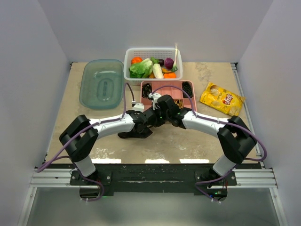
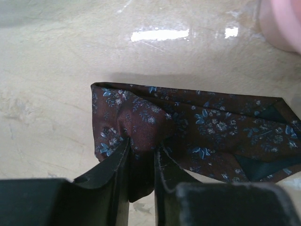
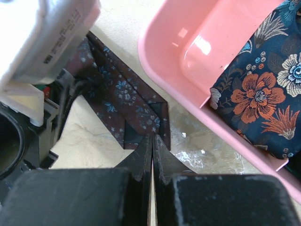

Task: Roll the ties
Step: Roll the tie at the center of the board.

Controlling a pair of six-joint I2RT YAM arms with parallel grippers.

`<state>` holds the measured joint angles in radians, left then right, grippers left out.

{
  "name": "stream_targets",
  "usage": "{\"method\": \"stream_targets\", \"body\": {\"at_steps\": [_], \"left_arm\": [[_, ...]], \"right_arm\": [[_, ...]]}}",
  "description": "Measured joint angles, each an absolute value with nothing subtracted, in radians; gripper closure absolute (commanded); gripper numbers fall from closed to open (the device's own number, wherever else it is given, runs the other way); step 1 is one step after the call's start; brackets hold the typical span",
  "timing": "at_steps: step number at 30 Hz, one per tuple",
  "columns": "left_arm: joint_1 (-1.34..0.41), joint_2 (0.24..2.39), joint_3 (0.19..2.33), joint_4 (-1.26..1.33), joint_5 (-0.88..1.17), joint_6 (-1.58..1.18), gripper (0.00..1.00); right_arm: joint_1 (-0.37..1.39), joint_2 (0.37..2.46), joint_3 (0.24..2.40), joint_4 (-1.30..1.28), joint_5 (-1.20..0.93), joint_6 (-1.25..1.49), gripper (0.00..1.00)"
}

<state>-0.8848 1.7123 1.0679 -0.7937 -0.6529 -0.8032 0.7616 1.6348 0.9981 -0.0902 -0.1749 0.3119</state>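
Observation:
A dark maroon tie with small blue flowers [image 2: 211, 122] lies flat on the beige table, just in front of the pink tray [image 3: 178, 61]. My left gripper [image 2: 141, 150] is slightly open around the tie's folded, bunched end. In the top view that tie [image 1: 126, 135] is a dark patch under the left gripper [image 1: 141, 129]. My right gripper [image 3: 152, 139] is shut, its tips above the tie's pointed end [image 3: 136, 117]; no fabric shows between them. From above, the right gripper [image 1: 159, 117] sits close beside the left one.
The pink tray [image 1: 162, 84] holds dark coiled ties [image 1: 147, 88] and a navy floral one [image 3: 263, 84]. Behind it stands a white basket [image 1: 126, 66] of vegetables. A teal lid [image 1: 102, 82] lies at the back left, a yellow chip bag [image 1: 222, 99] at the right.

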Motion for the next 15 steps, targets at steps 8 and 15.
{"method": "stream_targets", "body": {"at_steps": [8,15], "left_arm": [[-0.887,1.684,1.036,-0.690,-0.552,-0.800,0.31],[-0.887,1.600,0.988,-0.621,-0.464,-0.801,0.20]], "right_arm": [[0.763,1.635,0.998,-0.089,-0.176,0.315,1.00],[0.763,1.623,0.990,-0.088,-0.184,0.314,1.00]]}}
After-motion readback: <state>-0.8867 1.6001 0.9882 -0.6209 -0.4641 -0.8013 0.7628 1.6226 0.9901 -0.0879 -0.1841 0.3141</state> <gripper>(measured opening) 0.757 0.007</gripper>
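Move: The left hand's fingers pinch the folded-over flap of the dark floral tie. The tie's middle lies about 5 cm to the right, 2 cm ahead and 2 cm below, and its flat pointed end roughly 13 cm to the right and 1 cm ahead. The pink box's middle is some 22 cm right and 16 cm ahead. From the right hand, the tie's middle is about 8 cm left, 3 cm back and 7 cm below. The left hand travels about 4 cm to the right, low along the tie towards its pointed end, while its fingers spread from a narrow gap to about three-quarters open and let go of the flap. As it goes, the wrist rolls some 15 degrees so the fingertips swing to the right, and the hand dips slightly, then starts to rise at the end; the shut right gripper stays in place above the pointed end. ##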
